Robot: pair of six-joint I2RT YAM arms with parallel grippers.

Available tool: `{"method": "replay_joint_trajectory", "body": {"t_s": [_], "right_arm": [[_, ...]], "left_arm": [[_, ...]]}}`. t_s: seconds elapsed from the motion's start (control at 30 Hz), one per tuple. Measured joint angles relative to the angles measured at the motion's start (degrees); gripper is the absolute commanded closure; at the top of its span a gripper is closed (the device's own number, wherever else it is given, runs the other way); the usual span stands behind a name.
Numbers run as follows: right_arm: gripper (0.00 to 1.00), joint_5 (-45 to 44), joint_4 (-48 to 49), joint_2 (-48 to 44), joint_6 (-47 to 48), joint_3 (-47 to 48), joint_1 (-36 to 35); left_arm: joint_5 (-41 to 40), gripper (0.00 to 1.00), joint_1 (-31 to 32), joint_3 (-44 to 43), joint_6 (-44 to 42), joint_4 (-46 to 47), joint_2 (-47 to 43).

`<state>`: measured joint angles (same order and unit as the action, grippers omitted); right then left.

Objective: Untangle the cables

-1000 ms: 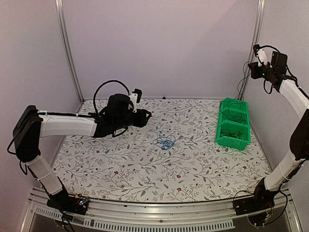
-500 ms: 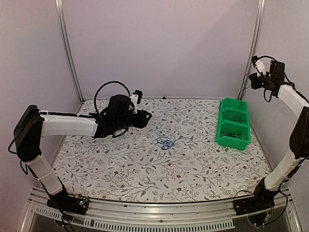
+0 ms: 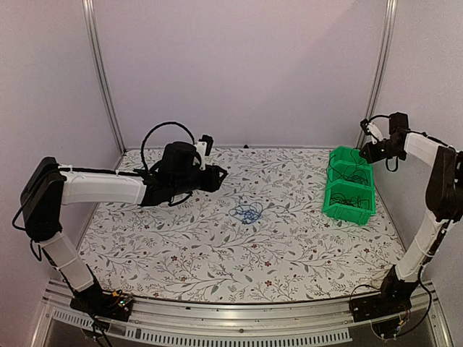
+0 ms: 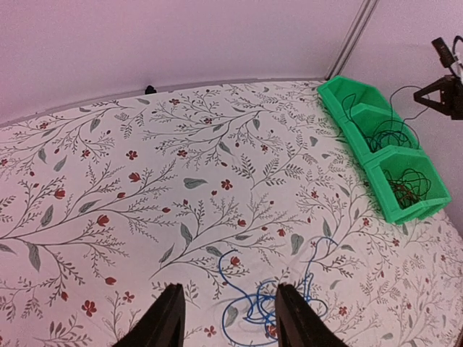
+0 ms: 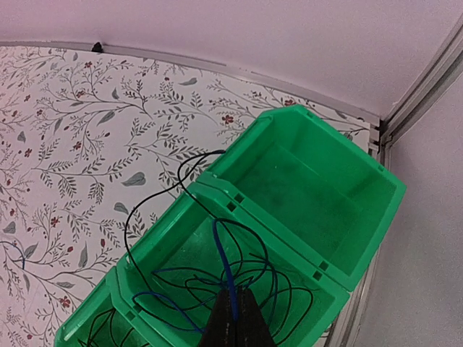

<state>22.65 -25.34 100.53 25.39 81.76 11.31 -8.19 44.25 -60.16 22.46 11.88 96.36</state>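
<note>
A loose tangle of blue cable (image 3: 247, 213) lies on the flowered table, near the middle. My left gripper (image 3: 219, 176) hovers open up and to the left of it. In the left wrist view the tangle (image 4: 263, 303) shows on the table below and between the empty fingers of the left gripper (image 4: 228, 288). My right gripper (image 3: 367, 142) hangs just above the green bins and is shut on a dark blue cable (image 5: 223, 257). That cable trails from the right gripper (image 5: 233, 293) down into the middle bin, onto other black cables coiled there.
A row of green bins (image 3: 347, 214) stands at the table's right edge. The far bin (image 5: 362, 217) is empty and the nearer ones hold cables. One black cable (image 5: 130, 224) loops up over the middle bin's rim. Metal frame posts rise at the back corners.
The right arm has come down from high by the corner post to just above the bins, still shut on its cable. The left arm and the blue tangle have not moved.
</note>
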Motion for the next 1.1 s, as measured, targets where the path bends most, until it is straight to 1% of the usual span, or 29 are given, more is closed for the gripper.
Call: {"method": "replay_joint_trajectory", "body": {"t_s": [0.13, 0.37, 0.57, 0.73, 0.93, 1.03, 1.1], "right_arm": [[1.00, -0.1, -4.8, 4.4, 1.0, 0.8, 0.0], [1.00, -0.5, -11.1, 12.8, 1.7, 6.1, 0.0], [1.00, -2.7, -14.1, 16.9, 1.7, 9.0, 0.0], [1.00, -4.7, -15.9, 18.8, 2.1, 10.2, -0.2], [0.80, -6.5, -17.9, 18.5, 2.0, 10.2, -1.2], [0.69, -7.5, -19.6, 16.9, 2.0, 10.3, -2.0], [0.65, -7.8, -21.4, 15.2, 2.2, 11.4, -2.6]], "left_arm": [[0.0, 0.54, 0.0, 0.0, 0.1, -0.2, 0.0], [0.1, 0.54, 0.0, 0.0, 0.2, -0.6, 0.0], [0.4, 0.54, 0.0, -0.2, 0.6, -0.8, 0.5], [1.5, 0.54, 0.0, -1.5, 1.4, -1.9, 2.7], [3.5, 0.54, 0.0, -4.4, 1.8, -4.1, 6.6], [4.3, 0.54, 0.0, -5.0, 1.9, -4.4, 7.7], [4.7, 0.54, 0.0, -5.1, 1.8, -4.7, 8.0]]}}
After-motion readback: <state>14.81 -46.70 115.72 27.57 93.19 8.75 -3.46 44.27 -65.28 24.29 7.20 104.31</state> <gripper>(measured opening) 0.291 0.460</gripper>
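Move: The middle compartment of the green bin, where the held blue-black cable is going, lies about 3 cm ahead of the right hand, 1 cm left and some 15 cm below. The near compartment, with its dark cables, is roughly 9 cm back and 3 cm left; the empty far one is 14 cm ahead and 1 cm right, both at like depth. For the left hand, the blue tangle lies about 3 cm ahead, 7 cm right and 17 cm below. The cable still pinched in the right hand goes down into the middle compartment, the hand sinking about 13 cm while its fingers tip some 25 degrees further down; low over the coils they part to roughly a quarter open and the hand lifts back nearly 3 cm. The left hand, late on, sinks about 5 cm and drifts 2 cm right towards the blue tangle, fingers staying half open. ##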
